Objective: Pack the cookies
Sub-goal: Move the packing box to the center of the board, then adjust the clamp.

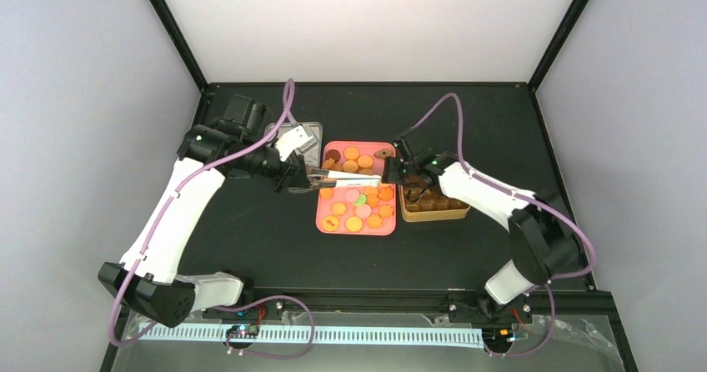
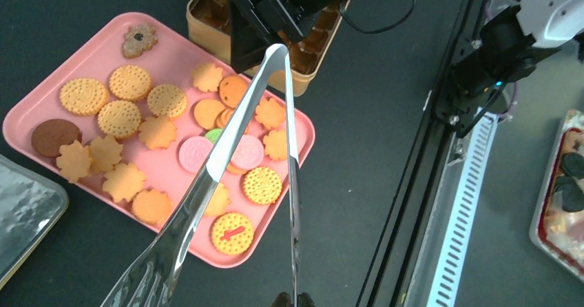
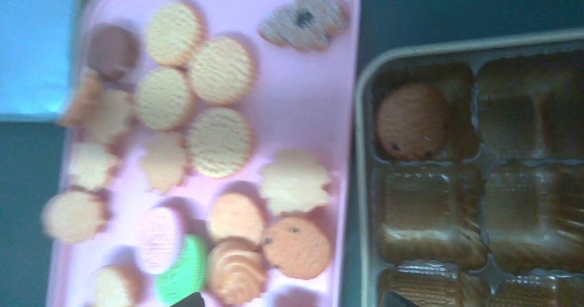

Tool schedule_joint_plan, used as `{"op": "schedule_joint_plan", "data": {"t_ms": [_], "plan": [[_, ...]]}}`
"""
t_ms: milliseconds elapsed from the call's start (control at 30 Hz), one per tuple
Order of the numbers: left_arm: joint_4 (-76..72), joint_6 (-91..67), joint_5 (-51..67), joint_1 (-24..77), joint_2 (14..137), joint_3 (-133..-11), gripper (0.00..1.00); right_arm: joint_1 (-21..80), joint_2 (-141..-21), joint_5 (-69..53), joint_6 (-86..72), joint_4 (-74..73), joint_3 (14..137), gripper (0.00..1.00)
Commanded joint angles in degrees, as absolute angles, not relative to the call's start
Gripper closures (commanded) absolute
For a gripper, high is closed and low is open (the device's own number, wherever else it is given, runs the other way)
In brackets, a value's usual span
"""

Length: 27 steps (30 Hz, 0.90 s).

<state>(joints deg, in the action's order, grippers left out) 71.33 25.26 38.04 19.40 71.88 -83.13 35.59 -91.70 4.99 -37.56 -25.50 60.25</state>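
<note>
Several cookies (image 1: 357,190), mostly orange-yellow with a pink, a green and a dark brown one, lie on the pink tray (image 1: 323,222). In the left wrist view the cookies (image 2: 131,114) spread under metal tongs (image 2: 227,149), whose arms meet at the far end near the gold tin (image 2: 200,18). My left gripper (image 2: 294,299) is shut on one arm of the tongs (image 1: 350,180). My right gripper (image 3: 293,300) hangs open over the seam between tray (image 3: 344,80) and tin (image 3: 361,183), holding nothing. One orange cookie (image 3: 412,121) sits in a back cup of the tin.
A foil-lined container (image 1: 293,134) stands behind the tray's left corner, and its corner shows as foil (image 2: 27,217) in the left wrist view. A second tray (image 2: 561,197) with dark pieces lies beyond the rail (image 2: 454,204) at the table's near edge.
</note>
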Motion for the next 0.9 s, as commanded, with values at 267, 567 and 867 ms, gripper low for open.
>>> {"op": "schedule_joint_plan", "data": {"t_ms": [267,567,867], "plan": [[50.12,4.49,62.56,11.34,68.33,-80.15,0.98,33.39,-59.86,-4.77,-42.21,-1.21,42.8,0.0],[12.79,-26.33,68.67,7.75,61.5,-67.25,0.98,29.68,-47.05,-12.37,-53.17,16.11,28.06,0.0],[-0.04,-42.6,72.5,7.89,63.73,-64.15,0.98,30.19,-54.36,-28.84,-58.5,48.39,27.62,0.0]]}}
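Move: Above the packing box's near-left wall area, the empty right hand has the tongs' middle about 11 cm to its left, 10 cm back and 14 cm higher; the box's middle is some 8 cm right and 2 cm back, the pink tray's 10 cm left and 2 cm back. From the left hand, which already grips the tongs, their middle is about 7 cm right, 1 cm ahead and 6 cm lower, the pink tray 7 cm right and 10 cm ahead. Rising some 18 cm off the packing box's left wall, the right hand spreads its half-open fingers fully, draws back about 8 cm and swings them from pointing down to pointing left, towards the tongs. The left hand keeps the tongs pinched, lifts them 10 cm and a little forward, and rolls about 40 degrees to bring their free end up level. ##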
